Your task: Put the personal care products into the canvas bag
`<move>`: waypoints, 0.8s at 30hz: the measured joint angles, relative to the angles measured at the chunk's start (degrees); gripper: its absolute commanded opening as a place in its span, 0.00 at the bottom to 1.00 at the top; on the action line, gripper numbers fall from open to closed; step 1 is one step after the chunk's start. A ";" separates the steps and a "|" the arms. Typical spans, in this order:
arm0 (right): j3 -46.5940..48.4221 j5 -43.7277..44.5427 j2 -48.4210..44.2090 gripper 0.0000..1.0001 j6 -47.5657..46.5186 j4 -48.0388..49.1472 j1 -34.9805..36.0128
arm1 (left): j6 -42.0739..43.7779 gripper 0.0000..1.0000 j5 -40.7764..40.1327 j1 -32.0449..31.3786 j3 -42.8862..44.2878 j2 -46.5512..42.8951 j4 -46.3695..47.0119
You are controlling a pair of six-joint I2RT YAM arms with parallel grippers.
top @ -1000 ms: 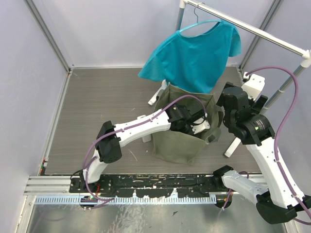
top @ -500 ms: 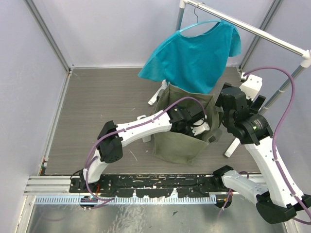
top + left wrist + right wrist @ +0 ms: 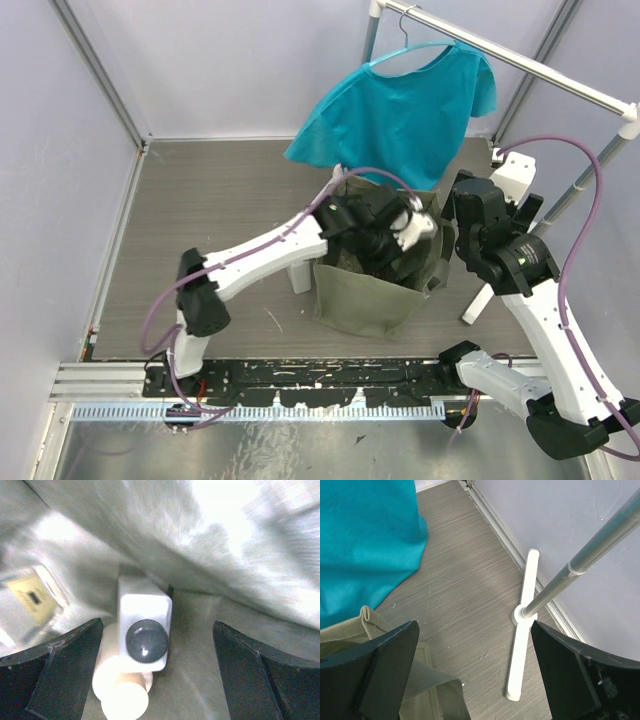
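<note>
Looking down into the canvas bag (image 3: 365,295), the left wrist view shows a white rectangular bottle with a dark round cap (image 3: 144,625) standing upright on the bag's floor. A cream bottle (image 3: 122,692) lies partly under it. A clear yellowish bottle (image 3: 30,597) leans at the left wall. My left gripper (image 3: 157,675) hangs open above them, holding nothing, and it sits in the bag's mouth (image 3: 405,232). My right gripper (image 3: 475,675) is open and empty beside the bag's right rim (image 3: 375,625).
A teal shirt (image 3: 400,110) hangs on a metal rack (image 3: 500,55) behind the bag. The rack's white foot (image 3: 522,630) and slanted pole (image 3: 590,555) stand right of the bag. Grey walls close in both sides.
My left gripper has opened and lifted toward the bag's far rim, with its elbow swinging left. The right arm has barely moved.
</note>
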 measured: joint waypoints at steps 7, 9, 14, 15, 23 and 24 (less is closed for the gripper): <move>-0.09 -0.72 1.03 1.00 -0.61 0.31 0.00 | -9.73 0.98 2.21 6.84 -2.36 -15.85 13.64; -0.09 -0.94 1.25 1.00 -0.87 0.59 0.00 | -12.13 0.98 0.70 8.74 -3.08 -19.12 15.63; -0.26 -1.44 1.90 1.00 -1.57 1.46 0.00 | -19.45 0.98 -8.11 13.88 -8.04 -26.67 17.70; -0.31 -1.62 2.05 1.00 -1.64 1.57 0.00 | -20.87 0.98 -9.90 14.53 -8.94 -27.67 17.44; -0.61 -3.02 3.23 1.00 -2.21 2.71 0.00 | -40.74 0.98 -28.59 23.71 -7.93 -28.35 1.14; -0.63 -3.06 3.28 1.00 -2.34 2.71 0.00 | -42.77 0.98 -31.10 24.41 -7.08 -27.63 -1.53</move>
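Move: The white bottle still standing on the table is about 17 cm to the left gripper's left and 3 cm ahead, with its middle some 10 cm lower. The canvas bag surrounds that gripper, its middle about 2 cm left, 3 cm ahead and 8 cm below. The rack's white foot is roughly 22 cm ahead and 11 cm left, down on the table. From the right gripper, the bottle is about 41 cm left, 6 cm back and 25 cm below. Lift the empty, wide-open left gripper out of the canvas bag, some 20 cm up, then swing it left and forward over the bag's left side to the open table beyond the white bottle, sinking a few centimetres at the end. Turn the wrist about 75 degrees counter-clockwise on the way. Ease the open right gripper 2 to 3 cm forward, left and down. ##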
